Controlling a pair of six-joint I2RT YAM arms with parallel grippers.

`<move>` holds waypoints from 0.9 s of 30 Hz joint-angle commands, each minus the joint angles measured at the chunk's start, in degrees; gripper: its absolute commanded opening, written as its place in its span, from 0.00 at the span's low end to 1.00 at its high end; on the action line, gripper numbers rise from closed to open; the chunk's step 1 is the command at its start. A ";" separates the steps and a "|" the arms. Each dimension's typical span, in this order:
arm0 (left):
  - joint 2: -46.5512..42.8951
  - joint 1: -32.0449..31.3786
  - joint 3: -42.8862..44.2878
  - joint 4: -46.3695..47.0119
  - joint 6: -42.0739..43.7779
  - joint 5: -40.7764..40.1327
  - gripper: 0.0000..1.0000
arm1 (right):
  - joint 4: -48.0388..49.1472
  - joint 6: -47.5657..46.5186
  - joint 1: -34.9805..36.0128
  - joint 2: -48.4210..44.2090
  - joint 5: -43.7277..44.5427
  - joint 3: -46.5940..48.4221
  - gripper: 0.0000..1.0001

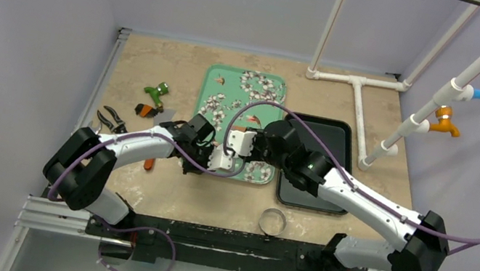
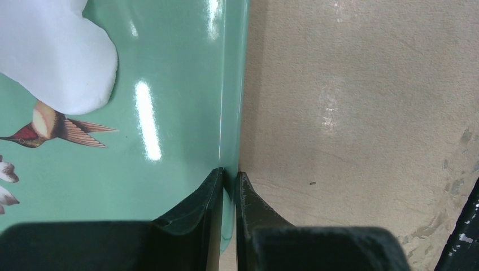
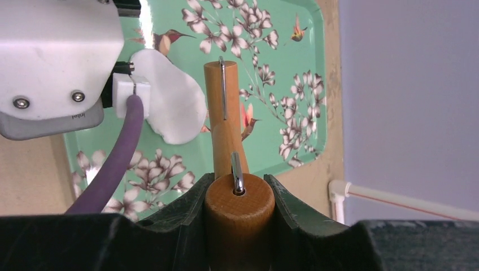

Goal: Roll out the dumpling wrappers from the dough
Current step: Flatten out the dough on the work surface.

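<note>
The dough (image 3: pixel 172 107) is a soft white flattened lump lying on the green flowered tray (image 3: pixel 282 56). It also shows at the top left in the left wrist view, as the dough (image 2: pixel 51 56). My right gripper (image 3: pixel 239 186) is shut on the round handle of a wooden roller (image 3: pixel 223 113), whose barrel sits just right of the dough's edge; whether they touch I cannot tell. My left gripper (image 2: pixel 229 175) is shut on the rim of the tray (image 2: pixel 169 113), at its side edge next to the bare table. From above, the two grippers (image 1: pixel 198 154) (image 1: pixel 239 143) meet over the tray's near half and hide the dough. Dumpling wrappers are out of view.
A black tray (image 1: pixel 329 132) lies right of the green one. A metal ring cutter (image 1: pixel 272 222) stands near the front edge. A green-handled tool (image 1: pixel 155 94) and black shears (image 1: pixel 111 120) lie at the left. White pipes (image 1: pixel 361 97) run along the back right. A purple cable (image 3: pixel 113 164) hangs over the tray.
</note>
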 commanded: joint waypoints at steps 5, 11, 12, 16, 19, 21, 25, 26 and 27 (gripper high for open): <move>0.14 0.47 -1.99 -6.06 -1.51 -0.05 0.00 | 6.97 -25.21 0.28 -2.66 -5.85 -7.25 0.00; 0.35 0.50 -1.73 -6.33 -1.50 0.22 0.00 | 7.12 -30.39 2.45 -3.59 -7.90 -9.18 0.00; 0.37 0.50 -1.78 -6.27 -1.50 0.22 0.00 | 6.97 -31.06 2.51 -3.20 -7.68 -9.75 0.00; 0.31 0.46 -1.81 -6.28 -1.51 0.22 0.00 | 8.33 -34.10 3.13 -2.53 -6.99 -12.31 0.00; 0.30 0.46 -1.81 -6.27 -1.50 0.17 0.00 | 7.39 -34.91 3.79 -0.86 -7.51 -12.40 0.00; 0.31 0.43 -1.81 -6.31 -1.50 0.16 0.00 | 7.90 -34.90 4.25 -0.34 -7.85 -12.95 0.00; 0.32 0.44 -1.81 -6.31 -1.51 0.21 0.00 | 9.96 -31.51 4.48 -0.66 -9.36 -14.13 0.00; 0.29 0.45 -1.81 -6.27 -1.50 0.21 0.00 | 10.95 -29.85 4.44 -1.35 -9.15 -14.28 0.00; 0.29 0.49 -1.81 -6.33 -1.50 0.19 0.00 | 11.86 -27.13 4.43 -2.82 -10.49 -14.29 0.00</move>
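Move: The flattened dough on the green tray lies nearly straight below the right hand, roughly 20 cm down and some 3 cm to its left, with the hand already holding the roller. From that hand, the left gripper is about 7 cm back and 10 cm to the left, the black tray's middle 17 cm to the right and 1 cm back, and the metal ring 17 cm back and 8 cm to the right. From the left hand the dough is about 7 cm ahead and 7 cm to the right. The wooden roller, still clamped in the right fingers above the dough, is lowered about 4.5 cm towards it and eased a little back and to the left. The right wrist rolls some 30 degrees as it goes, swinging the roller counter-clockwise. The left fingers keep their pinch on the green tray's near rim. ##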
